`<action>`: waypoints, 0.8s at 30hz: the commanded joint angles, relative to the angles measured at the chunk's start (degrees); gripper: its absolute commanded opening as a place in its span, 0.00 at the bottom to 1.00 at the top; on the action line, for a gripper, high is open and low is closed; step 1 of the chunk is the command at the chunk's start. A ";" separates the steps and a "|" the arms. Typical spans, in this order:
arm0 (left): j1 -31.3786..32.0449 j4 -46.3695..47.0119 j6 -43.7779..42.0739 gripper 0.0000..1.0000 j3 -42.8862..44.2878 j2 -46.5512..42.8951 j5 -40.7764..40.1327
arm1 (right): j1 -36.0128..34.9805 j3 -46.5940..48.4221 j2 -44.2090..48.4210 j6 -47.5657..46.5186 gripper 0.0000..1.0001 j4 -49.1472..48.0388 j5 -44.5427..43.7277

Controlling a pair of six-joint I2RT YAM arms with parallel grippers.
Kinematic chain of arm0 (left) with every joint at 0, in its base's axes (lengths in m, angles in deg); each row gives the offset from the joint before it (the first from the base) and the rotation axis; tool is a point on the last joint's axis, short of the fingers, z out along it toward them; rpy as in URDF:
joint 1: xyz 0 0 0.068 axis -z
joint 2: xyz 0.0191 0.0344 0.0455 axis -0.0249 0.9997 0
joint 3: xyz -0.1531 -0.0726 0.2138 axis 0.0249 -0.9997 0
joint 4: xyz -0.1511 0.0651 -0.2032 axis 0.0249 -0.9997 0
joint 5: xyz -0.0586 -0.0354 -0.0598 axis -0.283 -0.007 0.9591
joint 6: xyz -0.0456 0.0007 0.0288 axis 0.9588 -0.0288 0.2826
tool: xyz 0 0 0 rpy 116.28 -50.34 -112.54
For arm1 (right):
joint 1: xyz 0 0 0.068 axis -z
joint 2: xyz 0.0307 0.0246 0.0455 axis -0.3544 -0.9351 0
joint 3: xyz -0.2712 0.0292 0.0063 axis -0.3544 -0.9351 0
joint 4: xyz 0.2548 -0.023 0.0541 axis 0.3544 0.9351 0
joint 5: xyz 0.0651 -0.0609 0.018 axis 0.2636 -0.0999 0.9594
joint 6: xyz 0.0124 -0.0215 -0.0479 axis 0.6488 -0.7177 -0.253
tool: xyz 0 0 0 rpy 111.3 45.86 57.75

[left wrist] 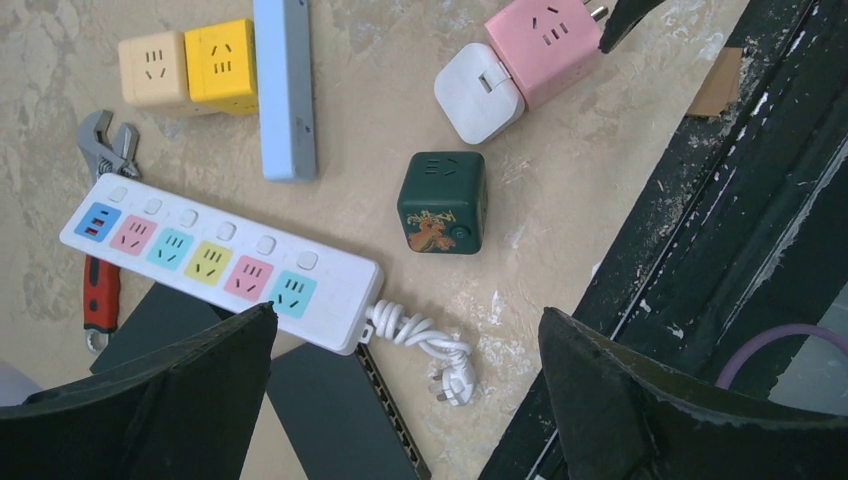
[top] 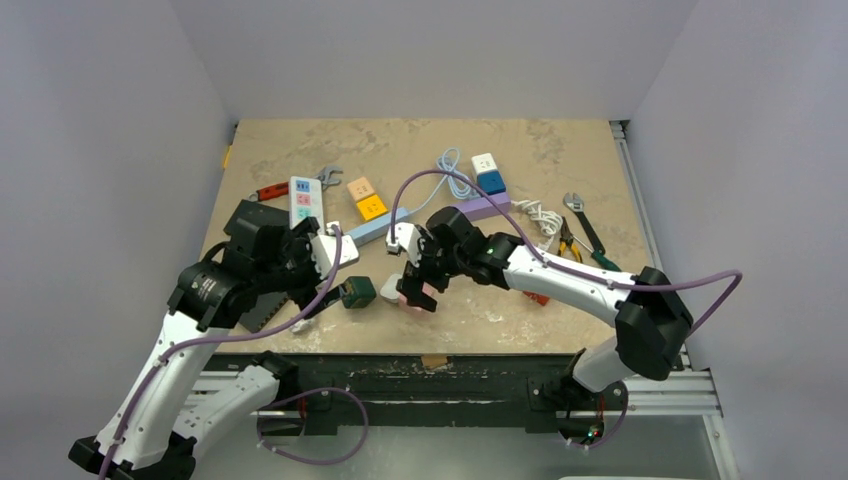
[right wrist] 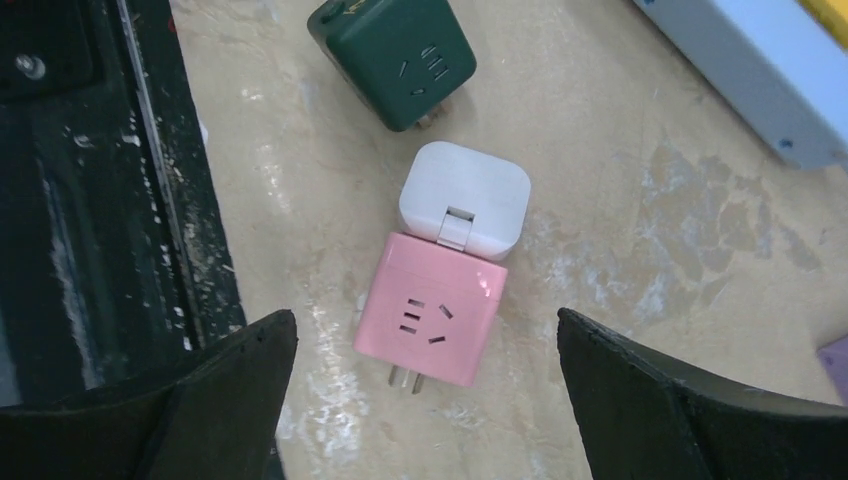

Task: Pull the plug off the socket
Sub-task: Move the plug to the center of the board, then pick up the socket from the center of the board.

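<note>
A pink cube socket (right wrist: 432, 310) lies on the table near its front edge, with its own prongs pointing right. A white square plug (right wrist: 465, 198) sits flush against the socket's left face. My right gripper (right wrist: 425, 330) hangs open just above the socket, one finger on each side, touching nothing. The same pair shows in the left wrist view as the pink socket (left wrist: 545, 45) and white plug (left wrist: 478, 92). My left gripper (left wrist: 407, 315) is open and empty over the coiled cord of a white power strip (left wrist: 215, 260).
A dark green cube socket (right wrist: 395, 55) stands just left of the plug. A light blue bar (left wrist: 284, 85), yellow (left wrist: 222, 65) and beige (left wrist: 152, 68) cubes and a red-handled wrench (left wrist: 105, 145) lie behind. The black table rail (right wrist: 90, 200) runs close by.
</note>
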 commanded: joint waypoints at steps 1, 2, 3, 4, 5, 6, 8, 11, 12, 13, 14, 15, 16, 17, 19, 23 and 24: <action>-0.38 0.16 -0.97 1.00 0.78 -0.42 0.57 | 0.17 4.84 -0.83 16.81 0.99 1.80 -2.19; -0.39 0.20 -0.94 1.00 0.83 -0.40 0.50 | 0.08 6.07 -1.68 17.92 0.99 3.80 -3.26; -0.38 0.28 -0.80 1.00 0.87 -0.36 0.26 | 0.09 6.26 -2.30 20.13 0.99 4.10 -2.35; -0.45 0.44 -0.64 1.00 0.88 -0.28 -0.11 | 0.12 5.52 -2.38 21.87 0.99 3.37 -2.65; -0.45 0.62 -0.55 1.00 0.95 -0.27 -0.68 | 0.11 4.24 -2.10 24.12 0.99 1.67 -3.37; -0.47 0.68 -0.54 1.00 0.97 -0.33 -1.09 | 0.18 2.64 -1.69 26.15 0.99 -0.33 -3.99; -0.47 0.94 -0.28 1.00 1.10 -0.57 -1.28 | 0.17 0.41 -1.24 27.95 0.99 -2.74 -4.90; -0.48 0.48 -0.06 1.00 1.40 -0.77 -1.09 | 0.20 -0.30 -3.05 28.05 0.99 -2.56 -7.13; -0.47 0.42 -0.13 1.00 1.41 -0.75 -1.16 | 0.06 0.27 -4.18 27.62 0.99 -1.52 -8.24; -0.47 0.42 -0.26 1.00 1.41 -0.83 -1.30 | 0.01 0.58 -4.95 27.31 0.99 -0.98 -9.32; -0.47 0.41 -0.31 1.00 1.48 -0.78 -1.40 | 0.00 0.42 -5.39 26.94 0.99 -1.06 -10.26; -0.47 0.40 -0.39 1.00 1.49 -0.83 -1.40 | 0.00 0.26 -5.76 26.67 0.99 -1.39 -11.10; -0.49 0.34 -0.34 1.00 1.64 -0.88 -1.43 | 0.00 0.09 -5.97 26.33 0.99 -1.62 -11.80; -0.47 0.31 -0.32 1.00 1.59 -0.85 -1.34 | 0.00 0.16 -6.36 25.93 0.99 -1.60 -12.35; -0.47 0.20 -0.40 1.00 1.58 -0.82 -1.27 | -0.05 0.56 -7.01 25.44 0.99 -1.67 -12.56; -0.47 0.25 -0.57 1.00 1.67 -0.63 -1.68 | -1.04 1.14 -8.46 24.76 0.99 -1.44 -13.52; -0.51 0.25 -0.62 1.00 1.67 -0.55 -1.69 | -1.65 1.14 -8.82 24.52 0.99 -1.41 -14.10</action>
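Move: The pink plug lies almost straight below the open right hand, about 7 cm down and 1 cm nearer the base. The white plug butts against it, about 5 cm to the hand's left and 1 cm farther out; the green plug stands some 12 cm left and 1 cm ahead of that hand. From the left hand the pink plug is roughly 18 cm to the right, 3 cm ahead and 18 cm below. Downward goes the right hand onto the pink plug, after a small rise and drift to the left of about 1 cm; it then sinks some 6 to 7 cm from there, easing back to the right and slightly forward. Meanwhile the wrist turns about 25 degrees clockwise and the fingers tip steeper, staying wide open, the rear finger ending close to the plug's near side. ##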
